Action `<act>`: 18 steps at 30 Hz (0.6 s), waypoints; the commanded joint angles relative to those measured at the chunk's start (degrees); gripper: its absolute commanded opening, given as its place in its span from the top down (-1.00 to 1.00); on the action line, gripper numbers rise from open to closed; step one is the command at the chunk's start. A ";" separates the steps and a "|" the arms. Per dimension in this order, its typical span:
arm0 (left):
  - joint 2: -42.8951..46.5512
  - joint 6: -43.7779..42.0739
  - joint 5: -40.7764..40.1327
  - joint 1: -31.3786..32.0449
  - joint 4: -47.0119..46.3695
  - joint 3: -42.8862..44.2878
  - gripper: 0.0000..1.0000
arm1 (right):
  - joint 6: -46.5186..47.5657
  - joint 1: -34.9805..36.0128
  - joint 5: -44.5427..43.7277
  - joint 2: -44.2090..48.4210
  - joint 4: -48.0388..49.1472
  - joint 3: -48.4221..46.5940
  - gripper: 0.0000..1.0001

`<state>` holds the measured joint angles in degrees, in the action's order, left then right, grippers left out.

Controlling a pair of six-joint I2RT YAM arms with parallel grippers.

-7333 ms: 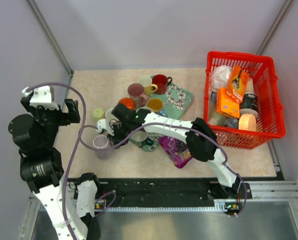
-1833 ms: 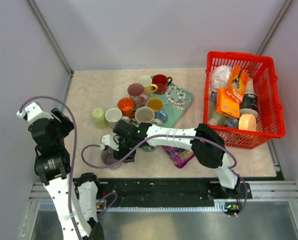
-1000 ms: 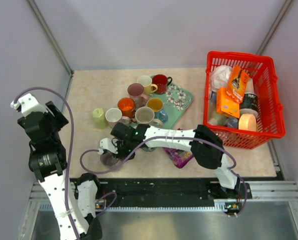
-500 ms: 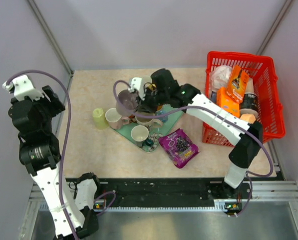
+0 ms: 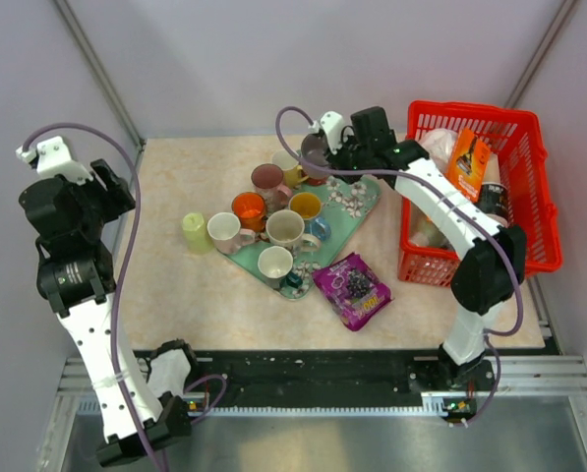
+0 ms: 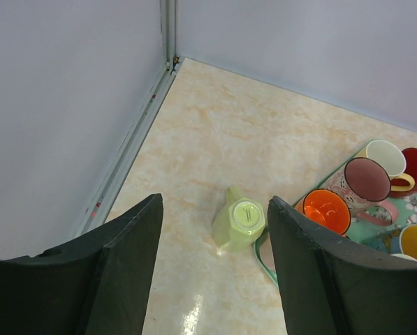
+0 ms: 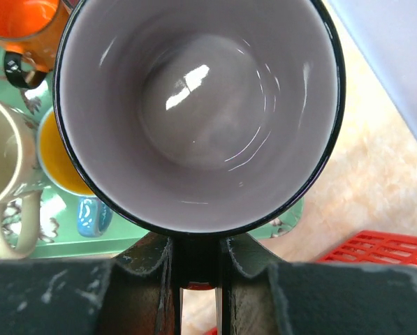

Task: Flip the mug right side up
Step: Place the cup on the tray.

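Observation:
A lavender mug [image 5: 315, 155] with a black rim hangs above the back end of the green floral tray [image 5: 360, 195]. My right gripper [image 5: 338, 147] is shut on its handle. In the right wrist view the mug [image 7: 198, 115] shows its empty inside, and the gripper [image 7: 198, 269] pinches the black handle just below the rim. A pale green mug [image 5: 193, 225] stands upside down on the table left of the tray. It lies below my open left gripper [image 6: 214, 206], its base [image 6: 244, 216] facing up. That gripper [image 5: 111, 187] is raised at the far left and holds nothing.
Several upright mugs crowd the tray: maroon [image 5: 266, 177], orange [image 5: 249, 208], yellow [image 5: 305, 205], cream [image 5: 285, 228]. A white mug [image 5: 222, 231] stands beside the green one. A purple snack bag [image 5: 352, 287] lies in front of the tray. A red basket [image 5: 531, 187] of packets stands at the right.
My right arm has carried the lavender mug from the near left of the table up and across to the back of the tray. The left gripper's jaws have narrowed slightly.

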<state>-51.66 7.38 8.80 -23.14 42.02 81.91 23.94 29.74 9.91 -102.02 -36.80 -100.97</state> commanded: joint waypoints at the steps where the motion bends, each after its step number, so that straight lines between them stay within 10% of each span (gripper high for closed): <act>1: 1.21 0.53 1.57 -0.51 -2.99 -1.48 -0.33 | -0.83 0.32 -1.47 -1.95 3.58 -1.60 1.00; 18: 3.32 0.53 2.28 -1.82 -3.61 -5.79 -0.33 | -9.18 -0.64 -5.07 -9.77 1.81 1.74 1.00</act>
<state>-49.15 7.40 10.00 -24.14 41.50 76.88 16.84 29.32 5.37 -111.50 -38.98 -98.74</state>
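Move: Beneath the right hand, which holds the grey mug by its handle, the free tray spot lies about 5 cm ahead, a centimetre left and some 18 cm down. At much the same depth, the yellow-lined blue mug is 6 cm left and level, the red mug 11 cm ahead and 2 left, the cream mug 10 cm left and 5 back. From the idle left hand the spot is roughly 19 cm ahead, 41 right, 35 down. Lowering the grey mug almost straight down towards the free spot beside the blue mug, the right hand sinks about 10 cm, easing off near the end and drifting a centimetre right. As it goes, the wrist tips some 15 degrees further down and turns a little clockwise, the fingers keeping their hold on the handle. The empty left hand sinks about 2 cm, still open. ##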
